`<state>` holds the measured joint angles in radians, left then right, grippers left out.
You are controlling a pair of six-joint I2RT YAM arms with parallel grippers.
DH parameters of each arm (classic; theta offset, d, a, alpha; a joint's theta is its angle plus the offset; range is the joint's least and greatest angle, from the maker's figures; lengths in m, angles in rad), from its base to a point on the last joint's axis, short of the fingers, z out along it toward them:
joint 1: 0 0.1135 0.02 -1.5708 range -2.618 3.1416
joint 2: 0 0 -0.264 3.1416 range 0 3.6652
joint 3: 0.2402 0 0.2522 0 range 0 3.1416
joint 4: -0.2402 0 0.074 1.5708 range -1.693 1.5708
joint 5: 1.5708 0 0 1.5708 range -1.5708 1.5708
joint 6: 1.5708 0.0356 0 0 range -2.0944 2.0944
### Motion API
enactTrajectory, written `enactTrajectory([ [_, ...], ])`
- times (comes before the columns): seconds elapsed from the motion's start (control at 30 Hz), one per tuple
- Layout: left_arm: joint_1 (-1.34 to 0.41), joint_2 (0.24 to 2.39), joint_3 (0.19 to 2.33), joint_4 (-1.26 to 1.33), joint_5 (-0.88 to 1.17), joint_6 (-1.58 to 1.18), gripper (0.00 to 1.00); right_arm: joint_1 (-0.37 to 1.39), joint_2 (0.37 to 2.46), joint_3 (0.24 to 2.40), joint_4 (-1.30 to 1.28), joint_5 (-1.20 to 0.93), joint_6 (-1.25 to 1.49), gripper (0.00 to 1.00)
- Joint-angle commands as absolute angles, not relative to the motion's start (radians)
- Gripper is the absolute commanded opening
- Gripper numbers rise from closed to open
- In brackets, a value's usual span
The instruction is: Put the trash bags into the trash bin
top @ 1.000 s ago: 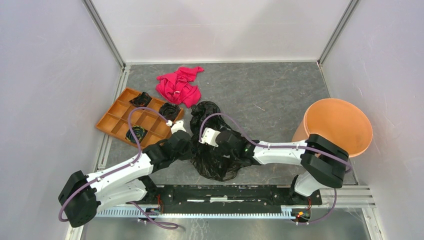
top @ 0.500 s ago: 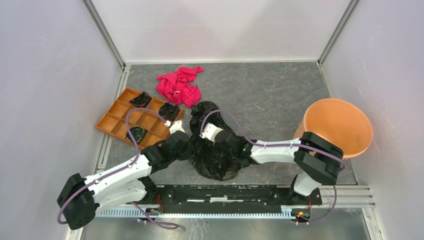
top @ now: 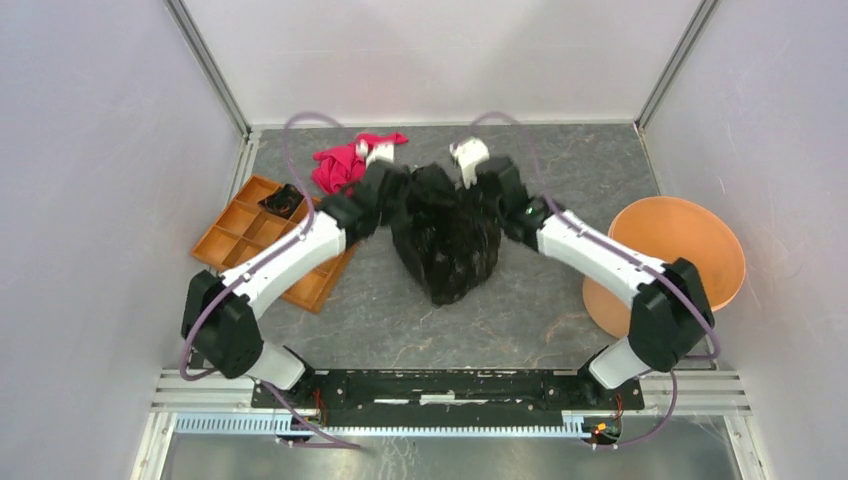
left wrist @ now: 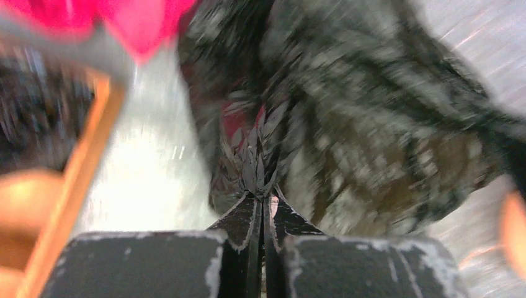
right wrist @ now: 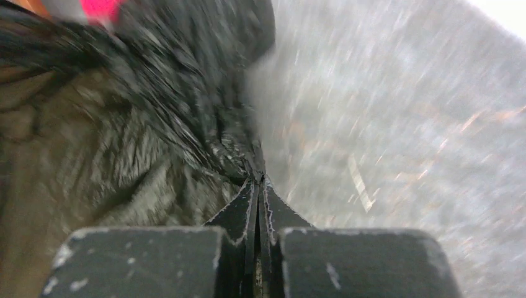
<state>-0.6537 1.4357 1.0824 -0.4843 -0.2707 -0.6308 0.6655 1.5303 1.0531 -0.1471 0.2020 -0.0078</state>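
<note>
A large crumpled black trash bag (top: 446, 240) hangs stretched between my two grippers over the middle of the table. My left gripper (top: 408, 190) is shut on its left top edge, and in the left wrist view the film (left wrist: 347, 124) bunches right at that gripper (left wrist: 262, 195). My right gripper (top: 487, 186) is shut on the right top edge; the right wrist view shows this gripper (right wrist: 259, 180) pinching the bag (right wrist: 124, 124). The orange trash bin (top: 672, 255) stands at the right edge, apart from the bag. A small black wad (top: 283, 200) lies in the tray.
An orange compartment tray (top: 232, 240) lies at the left, partly under my left arm. A pink-red cloth (top: 337, 166) lies at the back, behind the left gripper. Metal rails run along the left and right walls.
Both arms have swung from the near middle toward the back, lifting the big bag and spreading it between them. The right gripper has shut on the bag.
</note>
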Motion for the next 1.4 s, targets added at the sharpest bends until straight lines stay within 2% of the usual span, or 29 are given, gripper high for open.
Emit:
enactTrajectory([
  [0.0,-0.638,1.422,1.522,-0.500,-0.275,-0.393,0.02,0.655,1.415,1.421,-0.315,0.174,-0.056,0.00],
  [0.07,-0.656,1.358,1.623,-0.442,-0.227,-0.354,0.02,0.669,1.315,1.469,-0.288,0.163,-0.080,0.00],
  [0.13,-0.683,1.271,1.605,-0.351,-0.194,-0.325,0.02,0.687,1.199,1.446,-0.227,0.136,-0.096,0.00],
  [0.23,-0.690,1.137,1.433,-0.233,-0.191,-0.343,0.02,0.695,1.050,1.271,-0.073,0.080,-0.091,0.00],
  [0.33,-0.689,1.069,1.212,-0.237,-0.307,-0.392,0.02,0.696,0.962,1.008,0.070,0.085,-0.087,0.00],
  [0.43,-0.687,1.088,1.025,-0.379,-0.399,-0.499,0.02,0.696,0.989,0.817,0.061,0.096,-0.033,0.00],
  [0.63,-0.688,1.015,0.692,-0.398,-0.307,-0.644,0.02,0.697,1.009,0.542,0.129,-0.087,0.128,0.00],
  [0.77,-0.686,0.942,0.764,-0.375,-0.303,-0.552,0.02,0.697,0.966,0.627,0.083,-0.040,0.060,0.00],
  [0.93,-0.686,1.014,1.212,-0.440,-0.221,-0.403,0.02,0.698,0.985,1.008,-0.113,-0.006,-0.070,0.00],
  [1.03,-0.686,1.008,1.365,-0.412,-0.150,-0.387,0.02,0.697,0.932,1.087,-0.103,-0.022,-0.068,0.00],
  [1.1,-0.686,0.963,1.348,-0.351,-0.138,-0.404,0.02,0.697,0.879,1.052,-0.056,-0.030,-0.041,0.01],
  [1.2,-0.686,0.910,1.194,-0.311,-0.222,-0.469,0.02,0.697,0.839,0.911,-0.008,-0.021,-0.013,0.01],
  [1.27,-0.686,0.927,1.072,-0.373,-0.292,-0.558,0.02,0.698,0.853,0.807,-0.008,-0.006,0.029,0.00],
  [1.37,-0.686,1.014,0.885,-0.464,-0.228,-0.651,0.02,0.698,0.923,0.661,-0.033,-0.010,0.116,0.00],
])
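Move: Each hand pinches the half-open black trash bag, whose middle hangs about 8 cm right of the left hand, 3 cm back and 7 cm lower; from the right hand it is some 6 cm left, 8 cm back and 7 cm lower. The orange trash bin stands about 28 cm right of the right hand and 16 cm back. From the left hand, the tray is 22 cm left and 2 cm back, the red cloth 11 cm ahead and 8 cm left, both 12 cm below. Both hands keep pinching the bag and whip it up some 30 cm, down, up again, then start down. ##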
